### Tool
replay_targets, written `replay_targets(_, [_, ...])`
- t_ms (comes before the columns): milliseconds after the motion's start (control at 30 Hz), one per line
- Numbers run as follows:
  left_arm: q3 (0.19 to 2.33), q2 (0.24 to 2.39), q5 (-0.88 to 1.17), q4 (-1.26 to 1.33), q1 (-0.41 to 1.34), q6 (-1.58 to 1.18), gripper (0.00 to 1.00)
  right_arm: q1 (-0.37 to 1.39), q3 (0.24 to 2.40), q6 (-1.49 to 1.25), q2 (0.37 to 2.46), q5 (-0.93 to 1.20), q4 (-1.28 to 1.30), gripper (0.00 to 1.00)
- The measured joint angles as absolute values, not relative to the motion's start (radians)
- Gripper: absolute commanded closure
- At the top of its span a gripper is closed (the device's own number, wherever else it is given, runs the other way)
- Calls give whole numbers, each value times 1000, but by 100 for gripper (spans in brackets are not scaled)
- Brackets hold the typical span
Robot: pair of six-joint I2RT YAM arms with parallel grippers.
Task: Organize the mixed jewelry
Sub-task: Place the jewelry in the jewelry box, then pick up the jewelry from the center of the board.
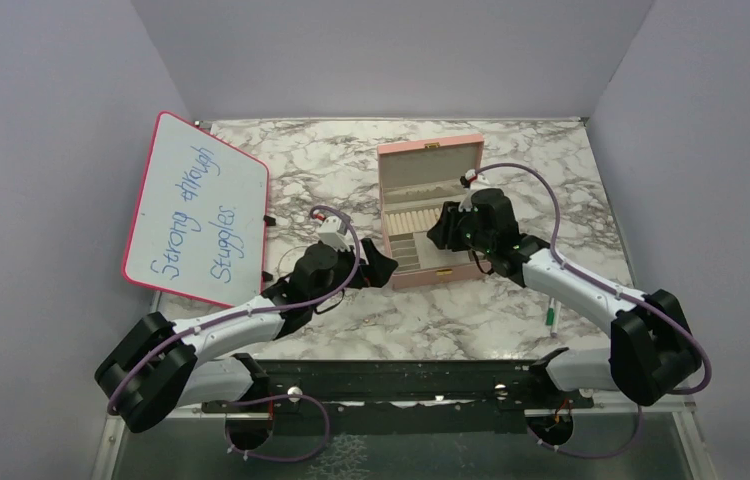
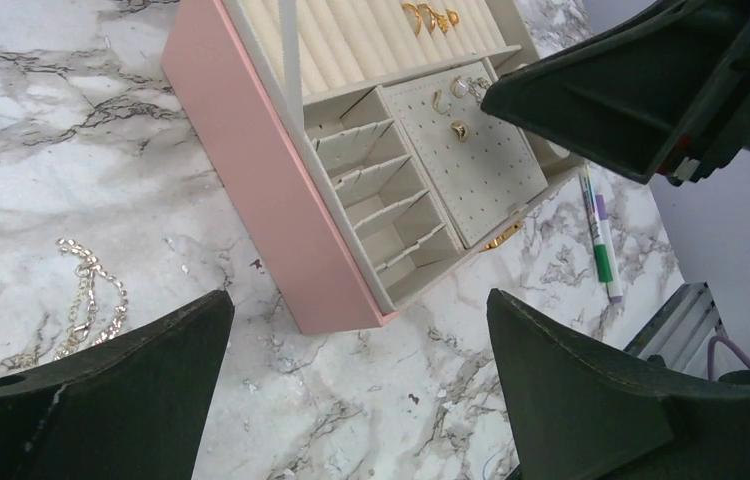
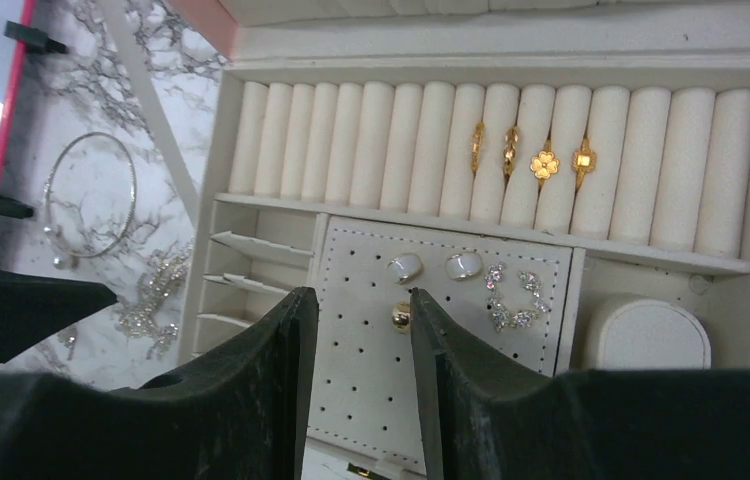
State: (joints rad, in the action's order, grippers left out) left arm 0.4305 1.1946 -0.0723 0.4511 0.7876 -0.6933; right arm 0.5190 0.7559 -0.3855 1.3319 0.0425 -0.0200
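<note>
The pink box point(image 1: 431, 215) stands open in the middle of the table. My right gripper point(image 3: 363, 300) hovers over its perforated earring panel point(image 3: 371, 390), jaws apart and holding nothing. A gold stud point(image 3: 402, 316) sits on the panel close beside the right fingertip. On the same panel are two white earrings point(image 3: 405, 267) and a sparkly pair point(image 3: 516, 295). Several gold rings point(image 3: 545, 163) sit in the ring rolls. A thin silver hoop point(image 3: 91, 195), sparkly pieces point(image 3: 151, 300) and a gold chain point(image 2: 86, 300) lie on the marble left of the box. My left gripper point(image 2: 359, 300) is wide open by the box's near left corner.
A whiteboard with a red rim point(image 1: 201, 205) leans at the left. A green-and-white marker point(image 1: 551, 315) lies on the table to the right of the box, beside my right arm. Grey walls enclose the table on three sides.
</note>
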Motion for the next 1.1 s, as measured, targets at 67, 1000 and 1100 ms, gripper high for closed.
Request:
replay_targets(67, [430, 1172, -72, 429, 786, -696, 1, 519, 772, -393, 1314, 43, -2, 56])
replay_targets(1000, [661, 1284, -97, -406, 933, -796, 47, 519, 754, -550, 1126, 170, 88, 58])
replay_targets(1100, [672, 1332, -125, -419, 967, -842, 51, 519, 743, -551, 1126, 170, 99, 58])
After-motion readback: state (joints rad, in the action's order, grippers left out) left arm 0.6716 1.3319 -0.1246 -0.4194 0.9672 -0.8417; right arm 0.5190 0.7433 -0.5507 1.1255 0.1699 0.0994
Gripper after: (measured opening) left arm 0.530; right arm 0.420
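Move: The gold earring still on the marble lies about 9 cm back from the open left hand, 3 cm to its left and some 12 cm below. The crystal earrings lie roughly 6 cm farther out than it and 5 cm left of it; the jewelry box's middle is about 6 cm ahead of the left hand, 12 cm right and 9 cm lower. From the right hand that gold earring is some 16 cm back, 15 cm left and 12 cm down, while its placed mate sits directly under the fingers, 2 cm below. The left hand first slips about 4 cm left, away from the box, with barely any rise, then swings back and down onto the loose gold earring, some 10 cm back and 9 cm lower in all, the wrist tipping about 45 degrees to point steeply at the marble while the fingers narrow to about half open, not yet touching it. The right hand, already let go and still part open, lifts about 6 cm clear of the placed earring on the dotted pad, then eases back some 4 cm. ##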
